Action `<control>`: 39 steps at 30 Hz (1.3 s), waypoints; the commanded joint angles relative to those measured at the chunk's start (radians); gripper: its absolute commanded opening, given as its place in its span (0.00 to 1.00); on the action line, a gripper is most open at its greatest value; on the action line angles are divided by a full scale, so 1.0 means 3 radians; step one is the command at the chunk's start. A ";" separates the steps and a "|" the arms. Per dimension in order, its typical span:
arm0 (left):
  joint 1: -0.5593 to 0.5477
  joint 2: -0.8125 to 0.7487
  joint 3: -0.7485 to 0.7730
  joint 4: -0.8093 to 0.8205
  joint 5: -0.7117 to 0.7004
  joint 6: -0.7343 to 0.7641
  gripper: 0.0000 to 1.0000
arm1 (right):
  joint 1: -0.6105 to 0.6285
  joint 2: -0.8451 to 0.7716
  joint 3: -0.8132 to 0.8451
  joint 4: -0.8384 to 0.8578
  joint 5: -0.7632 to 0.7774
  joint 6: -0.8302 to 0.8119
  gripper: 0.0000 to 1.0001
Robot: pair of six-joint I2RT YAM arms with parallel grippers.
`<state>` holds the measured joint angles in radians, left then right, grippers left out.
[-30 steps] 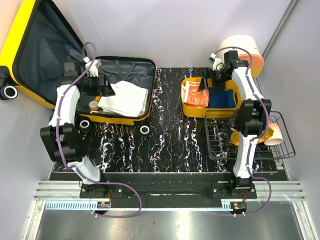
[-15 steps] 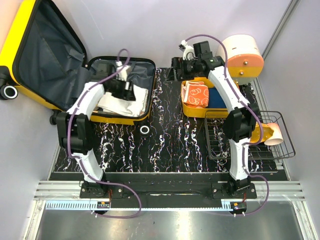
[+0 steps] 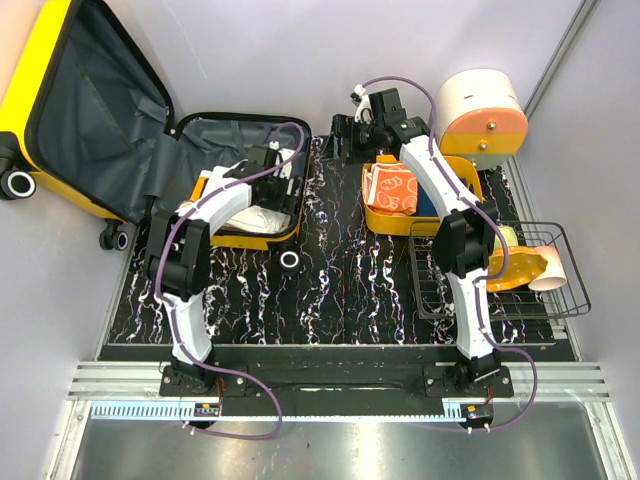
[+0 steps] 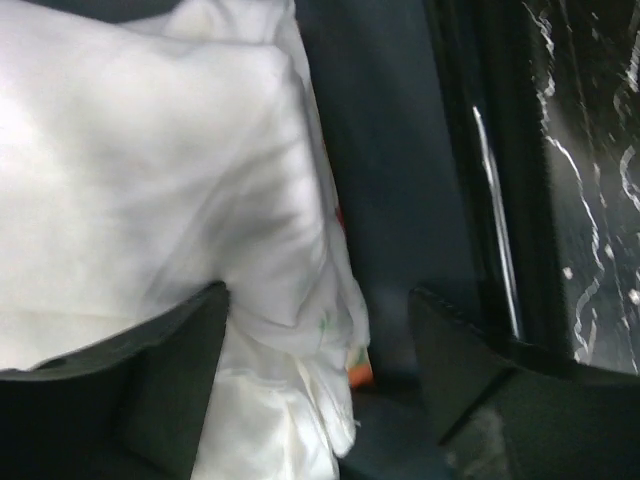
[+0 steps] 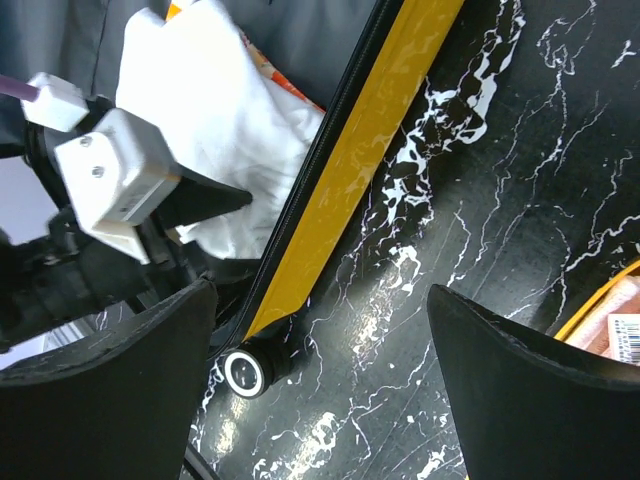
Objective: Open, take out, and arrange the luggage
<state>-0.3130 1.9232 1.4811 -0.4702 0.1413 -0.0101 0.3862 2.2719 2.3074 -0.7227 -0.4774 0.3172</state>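
Observation:
The yellow luggage (image 3: pixel 38 75) lies open, its lid propped at the far left and its grey-lined base (image 3: pixel 232 136) on the mat. White folded cloth (image 3: pixel 258 216) (image 4: pixel 150 180) lies in the base. My left gripper (image 3: pixel 286 170) (image 4: pixel 320 375) is low inside the base near its right wall, open, with the cloth's edge between its fingers. My right gripper (image 3: pixel 344 140) (image 5: pixel 320 385) hovers open over the mat just right of the luggage's yellow rim (image 5: pixel 370 150), with nothing between its fingers.
A yellow basket (image 3: pixel 420 229) holding orange patterned cloth (image 3: pixel 392 190) sits right of the luggage. A wire basket (image 3: pixel 500 295) stands at the right edge, a pink-and-orange drum (image 3: pixel 488 110) behind. A luggage wheel (image 5: pixel 245 372) (image 3: pixel 289 260) rests on the black marbled mat (image 3: pixel 340 290).
My left gripper has swept rightwards across the luggage's base to its right wall. My right gripper has swung left from the yellow basket to the gap beside the luggage.

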 commanded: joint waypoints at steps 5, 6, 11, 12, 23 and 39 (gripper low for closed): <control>0.0031 0.0308 -0.0023 0.0110 -0.0492 -0.0130 0.38 | 0.0016 -0.0072 0.0117 0.0169 0.0134 0.0057 0.95; 0.0046 0.0242 -0.0018 0.0095 -0.0380 -0.0135 0.31 | 0.0016 -0.0072 0.0097 0.0200 0.0109 0.0067 0.95; 0.0326 -0.0060 -0.0018 -0.0008 0.0339 -0.0212 0.00 | 0.0032 -0.0082 -0.0036 0.0476 -0.0182 0.0210 0.94; 0.0378 -0.0156 -0.0013 -0.0018 0.0468 -0.0227 0.00 | 0.0047 -0.0077 -0.0047 0.0577 -0.0239 0.0287 0.94; 0.1017 -0.0474 -0.0084 0.0115 0.1573 -0.0293 0.00 | 0.0435 0.0209 0.0040 0.0880 -0.0490 0.0543 1.00; 0.1284 -0.0464 -0.0115 0.0176 0.1988 -0.0319 0.00 | 0.0789 0.0823 0.0424 0.1110 -0.0142 0.0517 1.00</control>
<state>0.0547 1.8145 1.4609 -0.4641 0.6800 -0.1059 0.6083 2.4939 2.3825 -0.4564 -0.5587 0.4686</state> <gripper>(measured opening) 0.028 0.994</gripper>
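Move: The right-hand edge of the white garment in the suitcase lies between the open left fingers, about 3 cm below and 1 cm ahead; the suitcase's right rim is level with them, some 4 cm to their right. From the right hand that garment edge lies roughly 10 cm left, 9 cm back and 15 cm below, and the orange cloth in the basket about 12 cm right, 9 cm back and 14 cm below. Left hand pinches the white garment's edge, lifts it leftward; open right swings about 15 cm left towards it. ##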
